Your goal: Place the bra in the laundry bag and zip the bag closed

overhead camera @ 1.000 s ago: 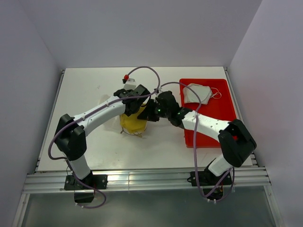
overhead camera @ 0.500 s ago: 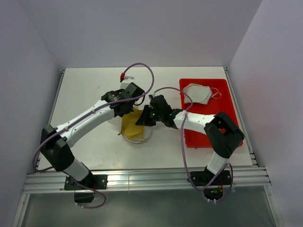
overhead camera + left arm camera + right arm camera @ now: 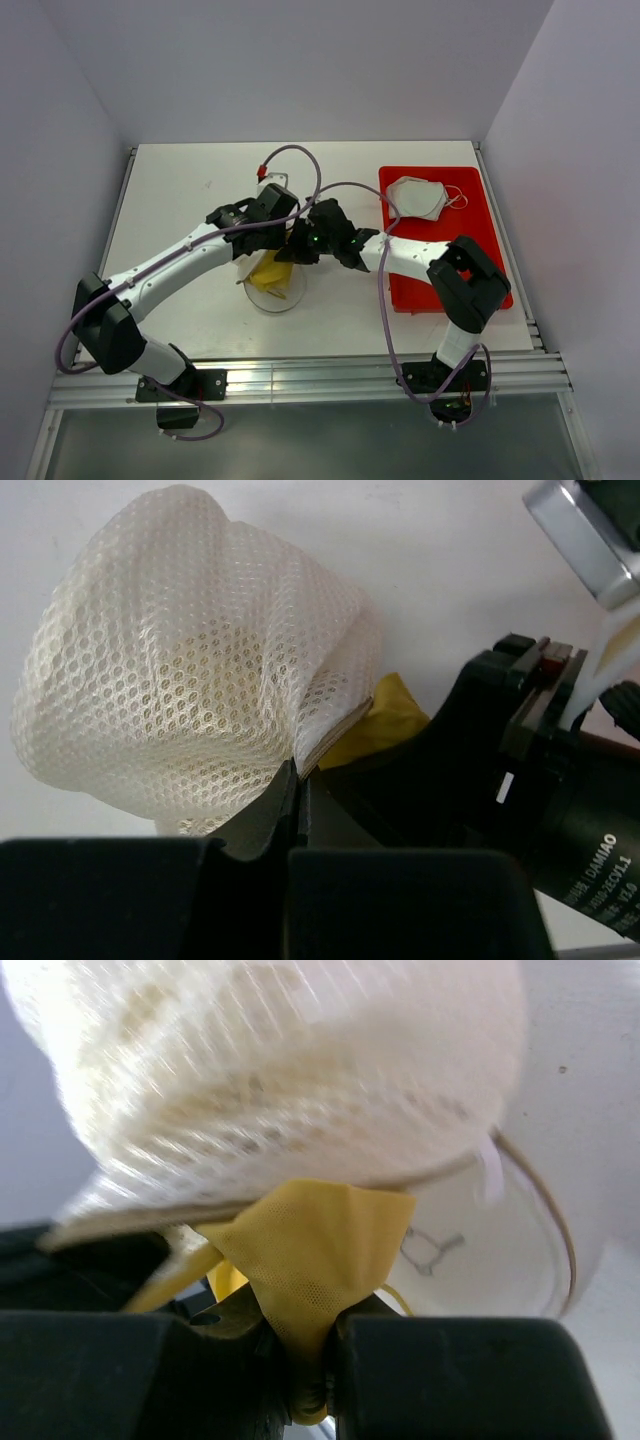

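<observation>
The white mesh laundry bag point(image 3: 190, 670) bulges in the left wrist view; its tan zipper rim is pinched in my left gripper point(image 3: 298, 780), which is shut on it. The mustard-yellow bra point(image 3: 310, 1250) hangs from under the bag's opening and my right gripper point(image 3: 315, 1360) is shut on a fold of it. In the top view the two grippers, left point(image 3: 268, 232) and right point(image 3: 292, 250), meet over the bag point(image 3: 278, 295), with yellow bra fabric point(image 3: 265, 272) showing there. The bag's round lid flap point(image 3: 500, 1250) lies open on the table.
A red plastic tray point(image 3: 470, 240) stands on the right of the table with a white-grey bra point(image 3: 420, 197) in its far end. White walls close in on the left, back and right.
Both grippers have moved closer together and slightly nearer with the bag and bra. The left arm has stretched out further. More of the yellow fabric is covered by the bag.
</observation>
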Motion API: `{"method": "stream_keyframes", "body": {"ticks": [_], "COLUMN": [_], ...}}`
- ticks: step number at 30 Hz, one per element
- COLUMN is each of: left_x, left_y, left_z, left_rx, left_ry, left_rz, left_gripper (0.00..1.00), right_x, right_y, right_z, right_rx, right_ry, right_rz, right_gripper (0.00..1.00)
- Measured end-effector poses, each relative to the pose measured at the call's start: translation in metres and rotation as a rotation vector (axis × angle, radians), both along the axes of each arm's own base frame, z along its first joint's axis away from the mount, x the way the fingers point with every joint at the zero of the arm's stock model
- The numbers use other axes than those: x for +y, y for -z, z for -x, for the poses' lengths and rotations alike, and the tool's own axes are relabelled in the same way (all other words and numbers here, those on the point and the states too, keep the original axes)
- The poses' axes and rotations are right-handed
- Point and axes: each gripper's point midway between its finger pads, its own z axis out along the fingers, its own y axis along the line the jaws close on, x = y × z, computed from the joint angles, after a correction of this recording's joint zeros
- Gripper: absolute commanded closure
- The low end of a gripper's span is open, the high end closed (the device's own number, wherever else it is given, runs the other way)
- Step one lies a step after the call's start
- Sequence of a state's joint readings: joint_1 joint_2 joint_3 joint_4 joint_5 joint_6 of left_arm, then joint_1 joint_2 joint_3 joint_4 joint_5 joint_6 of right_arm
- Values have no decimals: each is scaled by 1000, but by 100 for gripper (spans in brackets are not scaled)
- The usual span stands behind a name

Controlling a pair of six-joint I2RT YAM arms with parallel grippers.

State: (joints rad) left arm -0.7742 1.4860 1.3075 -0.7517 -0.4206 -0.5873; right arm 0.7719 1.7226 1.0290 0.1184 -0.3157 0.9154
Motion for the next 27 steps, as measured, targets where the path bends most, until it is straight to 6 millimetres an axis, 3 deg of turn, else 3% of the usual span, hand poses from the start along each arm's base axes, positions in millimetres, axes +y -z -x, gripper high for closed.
{"method": "stream_keyframes", "body": {"ticks": [4,10,17,27], "left_x": [-8,-25,-39,-43], "left_y": [1,-22,-35,-24], "left_z": [6,13,20,36], "left_rx": [15,-7,7,52], "left_ry": [31,72,91,126], "left_rz": [53,200,303,359], "left_gripper": [100,100,100,100], "right_x": [5,11,-13,-36], "right_y": [-8,-20,-6,-68], "right_z": [-4,-14,-20,-38], "right_rx": [25,54,79,-32], "right_ry": [36,135,329,497], "right_rz": [-47,-168,-204,-364], "right_gripper": [100,100,100,100]}}
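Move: My right hand already pinches the bra; the bag's mouth lies about 3 cm to its left, roughly level with it, and the round lid hangs some 7 cm back, 1 cm left and 8 cm lower. My left hand already pinches the mouth's zipper edge; from it the bra's loose part hangs about 5 cm back, 2 cm left and 7 cm below, with the lid about 8 cm back, 1 cm right and 14 cm below. Keeping both grips shut, I work the bra and the bag's rim against each other: my right hand bobs slightly, then climbs about 7 cm in all and goes forward and a little right, its fingers levelling out while it turns clockwise nearly 30 degrees. Meanwhile my left hand draws the zipper edge right and back, about 4 cm each way and slightly up, rolling its left side down. ##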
